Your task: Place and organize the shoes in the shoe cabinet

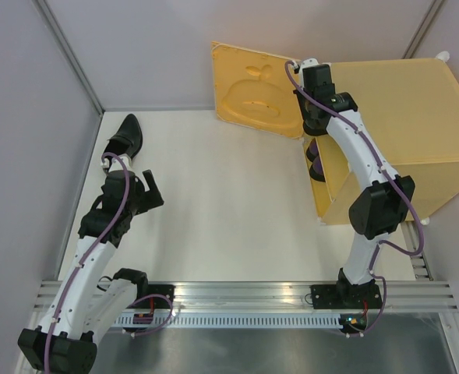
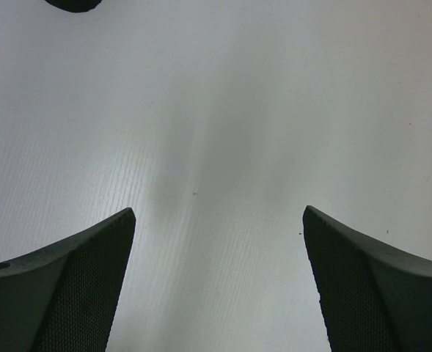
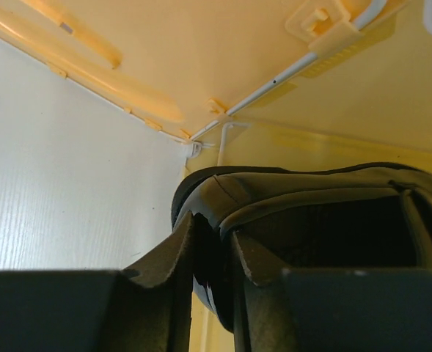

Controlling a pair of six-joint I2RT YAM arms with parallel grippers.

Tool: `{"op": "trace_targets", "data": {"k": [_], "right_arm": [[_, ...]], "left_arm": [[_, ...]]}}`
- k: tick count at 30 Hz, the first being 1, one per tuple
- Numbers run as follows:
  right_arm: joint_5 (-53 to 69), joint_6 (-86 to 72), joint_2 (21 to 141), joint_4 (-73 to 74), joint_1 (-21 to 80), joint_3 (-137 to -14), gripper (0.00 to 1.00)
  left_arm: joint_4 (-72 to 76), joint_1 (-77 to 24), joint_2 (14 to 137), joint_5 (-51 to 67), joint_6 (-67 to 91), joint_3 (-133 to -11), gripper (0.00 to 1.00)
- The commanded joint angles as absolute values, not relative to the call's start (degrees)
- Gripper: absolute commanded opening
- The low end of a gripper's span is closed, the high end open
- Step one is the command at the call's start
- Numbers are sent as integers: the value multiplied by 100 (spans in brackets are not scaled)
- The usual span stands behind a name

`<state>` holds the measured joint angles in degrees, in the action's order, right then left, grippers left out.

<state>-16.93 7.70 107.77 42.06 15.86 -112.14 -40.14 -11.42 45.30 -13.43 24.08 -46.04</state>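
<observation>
One glossy black shoe lies at the far left of the table, and its edge shows at the top of the left wrist view. My left gripper hovers just short of it, open over bare table. The yellow-orange shoe cabinet stands at the right with its door swung open. Purple shoes sit in its mouth. My right gripper reaches into that mouth. Its fingers straddle the back rim of a dark shoe with a small gap, so my right gripper is barely open.
The open door sticks out over the table's far middle. Grey walls close in the left and back sides. A metal rail runs along the near edge between the arm bases. White tabletop spreads between the arms.
</observation>
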Motion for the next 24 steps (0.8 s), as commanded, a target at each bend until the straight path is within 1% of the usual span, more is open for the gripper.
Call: {"op": "trace_targets", "data": {"k": [1, 11, 12, 14, 15, 16, 17, 18, 24], "right_arm": [[-2364, 1125, 10652, 3657, 1573, -11162, 26], [-2382, 958, 10538, 3525, 1564, -10934, 28], [-2364, 932, 10486, 3507, 1564, -10916, 32], [-2242, 879, 10433, 3516, 1573, -10907, 46], [-2198, 853, 10433, 3524, 1573, -10907, 46], [-2136, 835, 10380, 3524, 1565, -10899, 52], [-2014, 809, 10354, 3507, 1573, -10881, 54], [-1952, 774, 10327, 3507, 1573, -10881, 60], [-1741, 712, 10081, 3419, 1608, -10846, 73]], "left_arm": [[-3814, -1134, 4535, -1345, 2162, -4588, 97], [-3814, -1134, 4553, -1318, 2162, -4588, 97], [-3814, -1134, 4553, -1318, 2153, -4597, 97], [-3814, -1134, 4562, -1310, 2153, -4588, 97], [-3823, -1134, 4562, -1301, 2153, -4588, 97], [-3815, -1134, 4562, -1301, 2145, -4597, 97], [-3823, -1134, 4562, -1301, 2153, -4588, 97], [-3815, -1134, 4553, -1301, 2145, -4588, 97], [-3823, -1134, 4553, -1301, 2145, -4588, 97]]}}
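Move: The black shoe lies lengthwise into the cabinet's upper level, its heel already between the right fingers and its middle about 12 cm to that hand's right, 3 cm below. Under the shelf are two purple shoes, both about 15 cm right and 16 down, one some 4 cm back, the other 11 cm back. The open door stands roughly 15 cm left and 6 ahead. From the left hand the black shoe is about 63 cm right, 24 ahead. The black shoe's heel is let go: the right hand first eases about 1 cm right and slightly down with the heel still between its barely open fingers, then spreads them wide and, as they part, backs off about 2 cm up and a little left, the fingertips tipping up only a few degrees. ##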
